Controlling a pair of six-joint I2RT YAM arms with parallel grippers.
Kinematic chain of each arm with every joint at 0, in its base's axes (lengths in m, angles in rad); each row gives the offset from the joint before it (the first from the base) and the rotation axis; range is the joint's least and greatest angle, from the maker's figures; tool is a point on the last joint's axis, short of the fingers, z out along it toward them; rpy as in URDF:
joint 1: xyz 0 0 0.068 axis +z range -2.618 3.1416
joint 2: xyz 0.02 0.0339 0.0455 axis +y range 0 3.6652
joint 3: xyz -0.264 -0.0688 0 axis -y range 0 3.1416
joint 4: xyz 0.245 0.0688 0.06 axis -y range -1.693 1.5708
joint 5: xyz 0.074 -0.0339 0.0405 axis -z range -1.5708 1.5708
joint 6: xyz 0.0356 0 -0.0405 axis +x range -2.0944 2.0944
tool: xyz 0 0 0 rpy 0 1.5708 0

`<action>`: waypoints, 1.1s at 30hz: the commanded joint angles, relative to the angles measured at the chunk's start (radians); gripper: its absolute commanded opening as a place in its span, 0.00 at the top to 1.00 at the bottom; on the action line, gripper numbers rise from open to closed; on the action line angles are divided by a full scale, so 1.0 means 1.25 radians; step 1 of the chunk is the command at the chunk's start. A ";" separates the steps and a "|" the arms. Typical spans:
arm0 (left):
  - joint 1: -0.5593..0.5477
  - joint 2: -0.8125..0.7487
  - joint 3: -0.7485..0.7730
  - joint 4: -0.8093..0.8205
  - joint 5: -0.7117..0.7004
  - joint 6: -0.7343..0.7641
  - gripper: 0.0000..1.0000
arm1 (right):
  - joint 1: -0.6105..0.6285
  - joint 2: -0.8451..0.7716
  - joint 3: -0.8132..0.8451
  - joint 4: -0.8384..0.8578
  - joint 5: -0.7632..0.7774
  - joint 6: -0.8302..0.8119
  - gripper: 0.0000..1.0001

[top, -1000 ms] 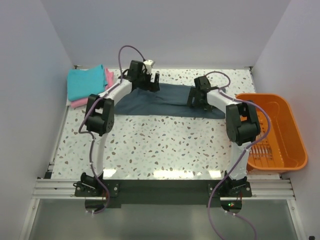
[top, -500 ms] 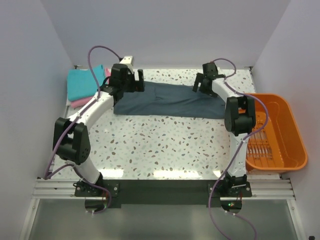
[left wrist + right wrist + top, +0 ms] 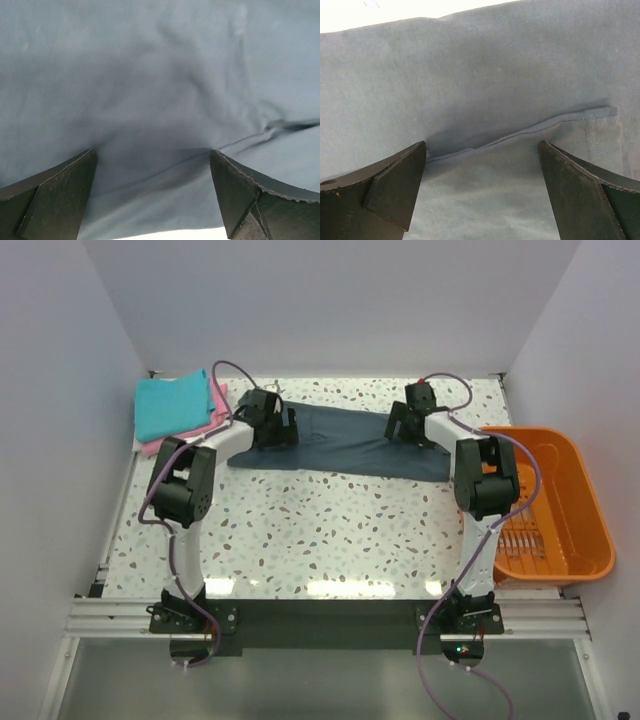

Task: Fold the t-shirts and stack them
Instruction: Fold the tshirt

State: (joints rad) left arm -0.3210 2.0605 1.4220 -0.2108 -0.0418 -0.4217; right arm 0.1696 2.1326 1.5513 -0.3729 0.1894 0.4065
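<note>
A dark slate blue-grey t-shirt [image 3: 345, 440] lies folded into a long strip across the back of the table. My left gripper [image 3: 268, 426] hangs low over its left end, jaws open, cloth [image 3: 160, 90] filling the view between the fingertips. Over the strip's right end my right gripper [image 3: 412, 424] is also open, a hem seam of the t-shirt [image 3: 520, 75] running between its fingers [image 3: 395, 190]. Neither holds anything. A turquoise t-shirt [image 3: 172, 405] rests folded on a pink one [image 3: 170, 442] at the back left corner.
An orange plastic bin [image 3: 548, 505] stands off the table's right edge. White walls close in the back and both sides. The speckled tabletop [image 3: 320, 530] stretches from the shirt to the near rail where both arm bases are bolted.
Both grippers have come down onto the ends of the blue-grey shirt. The left arm swung out left and back in; the right gripper moved back toward the strip's right end.
</note>
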 commanded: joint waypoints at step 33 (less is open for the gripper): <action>-0.011 0.573 0.669 0.150 0.297 -0.212 0.00 | 0.887 -0.496 -0.571 0.120 -0.037 0.426 0.01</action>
State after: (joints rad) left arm -0.3256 2.7068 2.2944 -0.0067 0.2966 -0.6296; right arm 1.2552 1.5139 0.8032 -0.2214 0.1886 0.9825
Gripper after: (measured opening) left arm 0.997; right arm 0.986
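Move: The grey t-shirt lies as a long sideways strip under both my open hands: its middle is about 20 cm right of my left hand and 2 cm back, and about 22 cm left of my right hand and 2 cm back. Straight ahead of my left hand the table's far edge is roughly 18 cm off; the folded stack sits some 31 cm to its left, 6 cm farther out. Straight back from my right hand, the near edge is about 49 cm away. I spin the strip clockwise with open fingertips, both hands staying low on the cloth. My right hand sweeps its end back and then diagonally left, about 40 cm back and 27 cm left, turning some 35 degrees counter-clockwise. Meanwhile my left hand pushes forward, then veers right towards the far edge, rolling its left side down. ##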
